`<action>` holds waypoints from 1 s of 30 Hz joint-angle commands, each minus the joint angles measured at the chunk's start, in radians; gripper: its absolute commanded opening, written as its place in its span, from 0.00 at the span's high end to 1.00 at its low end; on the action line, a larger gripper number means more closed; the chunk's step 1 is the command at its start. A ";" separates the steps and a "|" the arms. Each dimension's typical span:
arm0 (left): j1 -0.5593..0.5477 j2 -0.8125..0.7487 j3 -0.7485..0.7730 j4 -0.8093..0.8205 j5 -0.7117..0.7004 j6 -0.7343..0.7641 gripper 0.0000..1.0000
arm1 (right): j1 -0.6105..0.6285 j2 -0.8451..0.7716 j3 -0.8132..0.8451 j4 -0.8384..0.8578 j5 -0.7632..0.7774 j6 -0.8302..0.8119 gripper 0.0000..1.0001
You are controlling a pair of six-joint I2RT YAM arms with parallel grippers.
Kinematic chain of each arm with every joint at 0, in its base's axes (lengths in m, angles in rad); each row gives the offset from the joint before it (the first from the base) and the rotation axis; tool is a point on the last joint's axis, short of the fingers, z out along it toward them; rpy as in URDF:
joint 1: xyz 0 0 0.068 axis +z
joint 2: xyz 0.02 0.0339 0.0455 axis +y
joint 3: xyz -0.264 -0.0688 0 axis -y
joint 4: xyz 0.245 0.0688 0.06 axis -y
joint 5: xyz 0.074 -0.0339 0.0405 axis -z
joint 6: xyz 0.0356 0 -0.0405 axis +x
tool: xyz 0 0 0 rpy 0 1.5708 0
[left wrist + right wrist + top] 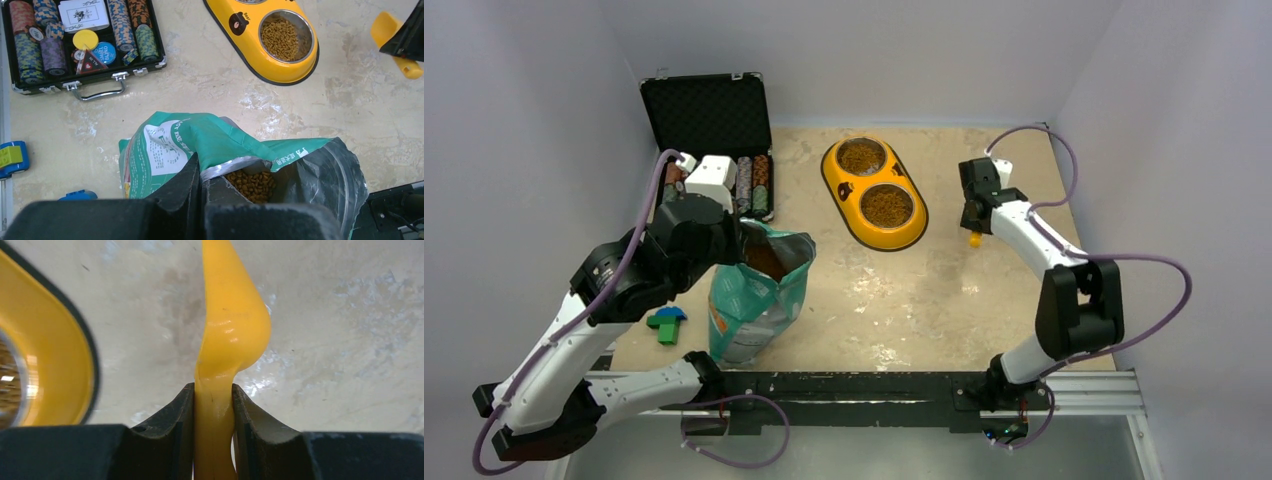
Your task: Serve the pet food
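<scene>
The teal-green pouch [754,300] stands open at front left, with brown pet food [767,262] inside. My left gripper [739,243] is shut on the pouch's rim; the left wrist view shows its fingers [190,185] pinching the silver-lined edge beside the kibble [252,184]. The yellow double feeder [844,190] sits at back centre, with kibble in both bowls [886,205]. My right gripper [972,226], right of the feeder, is shut on a yellow scoop [232,325] by its handle, bowl end over the table. The scoop's inside is hidden.
An open black case [709,110] of poker chips stands at back left. A green and blue toy [666,322] lies left of the pouch. A black rail [864,385] runs along the near edge. Walls enclose the left, back and right.
</scene>
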 commanded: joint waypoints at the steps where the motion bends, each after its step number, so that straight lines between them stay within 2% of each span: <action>1: 0.000 -0.004 0.023 0.139 0.044 0.014 1.00 | 0.002 0.060 -0.040 -0.061 0.136 -0.172 1.00; 6: 0.000 -0.013 0.009 0.147 0.048 0.020 1.00 | -0.001 0.152 -0.016 -0.187 0.266 -0.093 1.00; 9: -0.001 -0.022 -0.008 0.158 0.057 0.018 1.00 | -0.001 0.191 -0.015 -0.223 0.246 -0.071 0.92; 12: 0.000 -0.017 -0.009 0.163 0.068 0.018 1.00 | -0.001 0.197 -0.046 -0.217 0.166 -0.066 0.74; 17: -0.002 -0.013 -0.015 0.175 0.082 0.017 1.00 | -0.001 0.117 -0.068 -0.203 0.067 -0.077 0.55; 19: -0.001 -0.009 -0.018 0.175 0.092 0.015 1.00 | -0.001 0.078 -0.054 -0.219 0.062 -0.086 0.29; 20: -0.001 -0.009 -0.018 0.175 0.096 0.014 1.00 | -0.001 0.057 -0.034 -0.238 0.067 -0.087 0.24; 23: -0.001 -0.006 -0.016 0.178 0.105 0.014 1.00 | 0.016 -0.022 0.060 -0.318 0.041 -0.087 0.19; 26: -0.001 -0.003 -0.011 0.178 0.112 0.014 1.00 | 0.132 -0.117 0.212 -0.359 -0.162 -0.159 0.15; 29: -0.001 0.000 -0.007 0.177 0.127 0.017 1.00 | 0.328 -0.154 0.353 -0.352 -0.544 -0.289 0.16; 30: 0.000 0.001 -0.008 0.180 0.135 0.023 1.00 | 0.405 -0.157 0.393 -0.344 -0.628 -0.333 0.16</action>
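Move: About 7 cm back, 3 cm to the right and 10 cm below the right hand, which holds the yellow scoop, lies the clear patch of table where it goes. The near food bowl is some 22 cm to this hand's left, 7 cm ahead and 8 cm lower; the far bowl sits about 28 cm left, 19 cm ahead and just as low. From the left hand that clear patch is roughly 60 cm right, 10 cm ahead and 32 cm down. Lowering the scoop about 8 cm and drawing it 7 cm back, first veering right, the right hand tips its fingers some 25 degrees further down and opens wide to let go of it on the bare table. Then it rises about 15 cm and sweeps left, a little forward. The left hand keeps pinching the bag's rim and eases 2 cm right. ##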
